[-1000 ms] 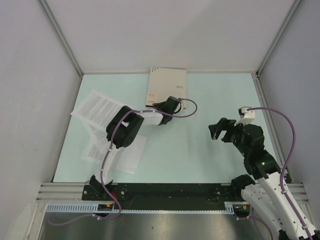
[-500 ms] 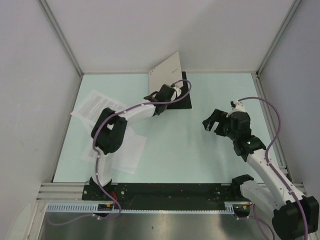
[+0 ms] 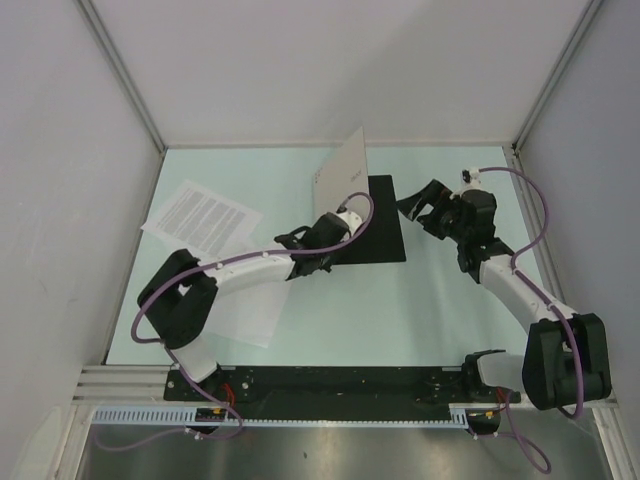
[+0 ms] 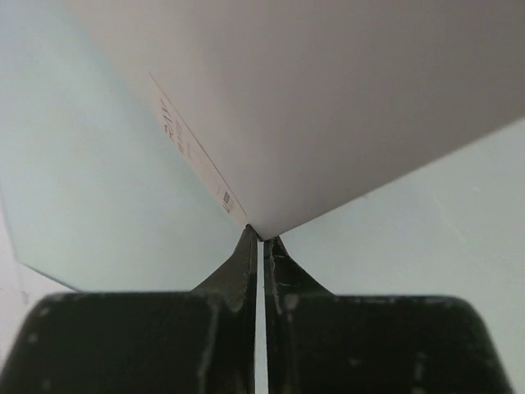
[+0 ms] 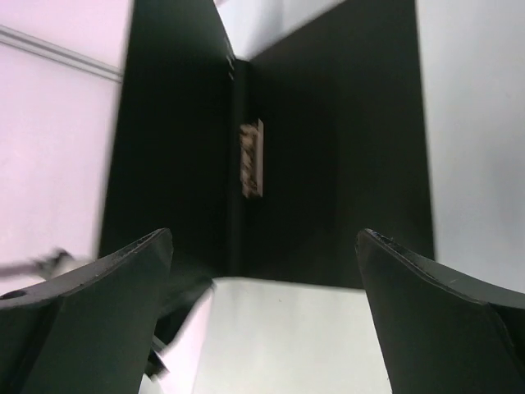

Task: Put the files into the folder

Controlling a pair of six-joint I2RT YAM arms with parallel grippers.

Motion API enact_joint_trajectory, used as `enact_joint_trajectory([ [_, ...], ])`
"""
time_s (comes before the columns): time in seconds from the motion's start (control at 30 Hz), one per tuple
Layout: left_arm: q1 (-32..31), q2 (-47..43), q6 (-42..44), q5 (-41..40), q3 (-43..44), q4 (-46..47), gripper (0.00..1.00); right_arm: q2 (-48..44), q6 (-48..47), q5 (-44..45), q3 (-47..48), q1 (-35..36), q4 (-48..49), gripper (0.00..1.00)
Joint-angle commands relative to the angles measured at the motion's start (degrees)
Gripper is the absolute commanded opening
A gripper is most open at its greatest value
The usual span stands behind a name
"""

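Note:
The folder lies at the back middle of the table, its black inside (image 3: 378, 232) exposed and its grey-beige front cover (image 3: 340, 168) raised on edge. My left gripper (image 3: 338, 222) is shut on the cover's lower corner; in the left wrist view the cover (image 4: 328, 107) fills the top and the fingertips (image 4: 250, 246) pinch its corner. My right gripper (image 3: 418, 202) hovers open just right of the black inside. In the right wrist view it (image 5: 262, 238) faces the spine clip (image 5: 251, 158). The files lie at left: a printed sheet (image 3: 202, 214) and plain sheets (image 3: 248, 308).
Grey walls enclose the pale green table (image 3: 450, 310) on three sides, with metal posts at the back corners. The left arm (image 3: 230, 272) stretches over the plain sheets. A black rail (image 3: 340, 380) with both arm bases runs along the near edge.
My left gripper shut on the folder's cover and swung it up, exposing the black inside. The right arm reached forward toward the folder's right edge, still open.

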Motion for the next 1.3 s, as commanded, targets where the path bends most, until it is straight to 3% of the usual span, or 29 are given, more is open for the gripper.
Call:
enact_joint_trajectory([
  [0.0,-4.1,-3.2,-7.3,3.5,-1.4,4.3,0.0,-1.0,0.3,0.2,3.3,0.7,5.2,1.0],
  [0.2,-6.5,-1.8,-8.0,4.9,-0.3,4.6,0.0,-0.8,-5.6,3.5,5.2,3.7,5.1,0.99],
  [0.43,-8.6,-0.8,-9.0,4.9,-1.1,6.2,0.0,0.2,-11.7,10.7,6.9,11.7,3.3,0.92],
  [0.67,-9.4,-0.3,-8.9,4.9,-1.2,6.7,0.0,-0.7,-13.5,11.6,7.3,12.5,1.9,0.85],
  [0.8,-9.5,-0.8,-9.5,5.2,-1.6,7.1,0.0,1.9,-13.3,9.4,7.8,13.5,1.6,0.64],
  [0.9,-9.5,-1.1,-11.3,5.7,-1.3,6.7,0.0,3.4,-12.8,8.4,7.8,14.5,2.3,0.58],
  [1.0,-9.5,-1.6,-12.8,7.3,-1.4,6.3,0.03,4.2,-13.4,4.8,7.8,14.7,4.1,0.35],
  [1.1,-9.5,-3.7,-14.6,9.9,-2.3,6.4,0.11,3.8,-15.6,7.2,7.8,14.6,3.2,0.14],
  [1.2,-9.5,-9.0,-16.2,15.9,-4.8,8.1,0.3,1.6,-19.9,11.7,7.8,14.6,0.3,0.0],
  [1.23,-9.5,-10.9,-16.8,17.1,-5.9,8.9,0.41,-0.2,-21.5,13.2,7.9,14.6,-2.0,0.0],
  [1.27,-9.5,-12.8,-17.9,17.3,-7.0,10.1,0.46,-1.3,-22.9,14.6,7.9,14.7,-3.3,0.0],
])
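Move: The left hand already pinches the low near corner of the folder's raised cover, beside the spine. The cover's free upper edge stands roughly 9 cm farther out, 9 cm to the right and 12 cm above it; the black back board's middle is 13 cm ahead, 12 cm right and 7 cm below. The nearer file lies about 22 cm left and 8 cm back, 7 cm lower. From the open right hand, the free edge's nearer stretch is some 12 cm left, 4 cm ahead and 2 cm higher. Keeping its pinch on the cover's near corner, the left hand draws back and to the right by some 8 cm, dragging the folder along, slows almost to rest, then opens its fingers, lets the corner go and backs off a couple of centimetres more. Meanwhile the right hand rises about 4 cm and swings left towards the cover's free edge, some 7 cm in all, sinks again by about half of that rise while turning a little counter-clockwise, and closes its wide-open fingers to under half so that they straddle the edge, though a firm grip can't be seen. ##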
